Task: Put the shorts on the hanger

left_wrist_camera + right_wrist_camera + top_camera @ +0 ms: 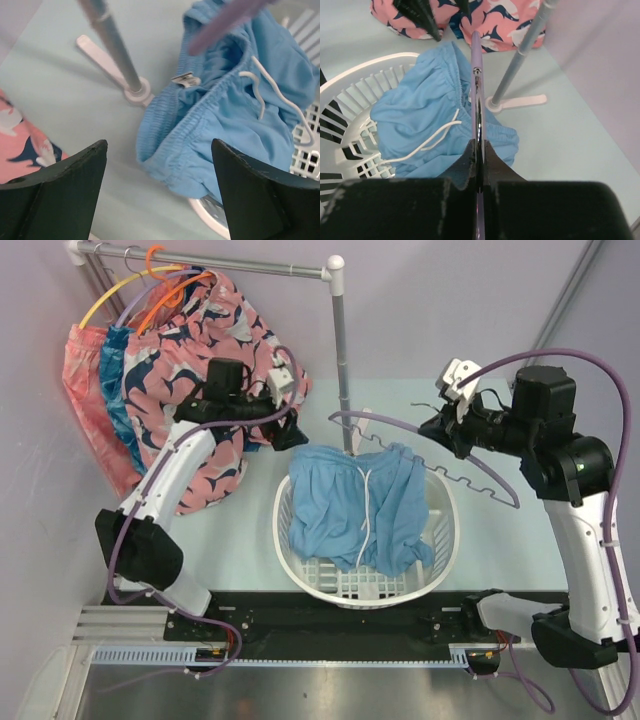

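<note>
The light-blue shorts [350, 505] with a white drawstring lie heaped in the white basket [440, 560], their waistband hanging over its far rim. My right gripper [447, 428] is shut on the thin lavender hanger [480, 480], holding it above the basket. The hanger [476, 75] runs edge-on out from the shut fingertips [478, 145] over the shorts [420, 110]. My left gripper [288, 433] hovers open just left of the waistband. In its wrist view the gripper [159, 145] holds nothing, the shorts [225, 100] lie beyond it, and the hanger [225, 22] is a blur above.
A clothes rack pole [342, 360] stands just behind the basket, its foot [135, 92] on the table beside the waistband. Pink patterned shorts [190, 350] and teal ones hang on orange and yellow hangers at the rail's left end, behind my left arm.
</note>
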Available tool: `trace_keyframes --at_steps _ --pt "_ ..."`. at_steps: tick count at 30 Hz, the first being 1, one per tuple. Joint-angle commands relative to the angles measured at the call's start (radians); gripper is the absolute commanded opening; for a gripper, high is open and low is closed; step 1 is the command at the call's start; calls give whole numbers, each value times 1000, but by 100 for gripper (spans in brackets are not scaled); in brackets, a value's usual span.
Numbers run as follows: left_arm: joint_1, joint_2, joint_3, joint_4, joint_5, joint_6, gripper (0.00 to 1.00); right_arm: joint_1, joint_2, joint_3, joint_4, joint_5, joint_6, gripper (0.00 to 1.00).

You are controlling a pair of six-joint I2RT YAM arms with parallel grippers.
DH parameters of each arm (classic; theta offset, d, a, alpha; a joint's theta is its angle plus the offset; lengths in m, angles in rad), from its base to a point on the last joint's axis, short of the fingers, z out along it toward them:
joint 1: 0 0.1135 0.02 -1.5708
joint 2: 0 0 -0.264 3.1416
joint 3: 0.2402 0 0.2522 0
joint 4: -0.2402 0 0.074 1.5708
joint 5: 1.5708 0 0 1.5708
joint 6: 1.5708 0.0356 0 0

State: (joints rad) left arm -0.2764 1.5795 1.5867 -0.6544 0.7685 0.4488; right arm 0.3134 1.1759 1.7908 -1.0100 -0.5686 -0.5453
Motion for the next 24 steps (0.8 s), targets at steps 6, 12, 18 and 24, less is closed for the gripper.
trace_keyframes --at_steps 6,12,18,24 --pt "-200 57 21 -123 -72 382 87 -115 47 10 34 -129 -2 0" --pt "-297 39 -62 -96 -147 507 79 -115 65 9 8 -142 -59 0" --pt "-352 -47 -132 -125 -163 597 24 -115 79 33 -36 -148 -113 0" --pt "-429 -220 -293 -85 -225 653 0 -85 99 47 -133 -160 -221 0"
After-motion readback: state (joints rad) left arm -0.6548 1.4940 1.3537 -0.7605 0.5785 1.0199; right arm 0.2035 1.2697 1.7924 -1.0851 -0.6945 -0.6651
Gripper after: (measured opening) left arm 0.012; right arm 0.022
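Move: Below and back to the right of the left hand lies the left part of the shorts' waistband, about 7 cm back, 8 cm right and 9 cm down. The drawstring is some 7 cm farther right of that part and 2 cm nearer the base. The foot of the rack post stands about 7 cm ahead of the left hand and 12 cm right, some 20 cm lower. From the right hand, which holds the hanger, that waistband part is roughly 26 cm left, 8 cm ahead and 22 cm down. Swinging back, down and to the right onto the shorts, about 8 cm each way, the open left hand turns some 30 degrees clockwise and tips further down. Its fingers then close completely, pinching the front waistband left of the drawstring, and draw it back towards the base. The right hand keeps hold of the hanger, easing about 2.5 cm forward and sinking about 3 cm. ##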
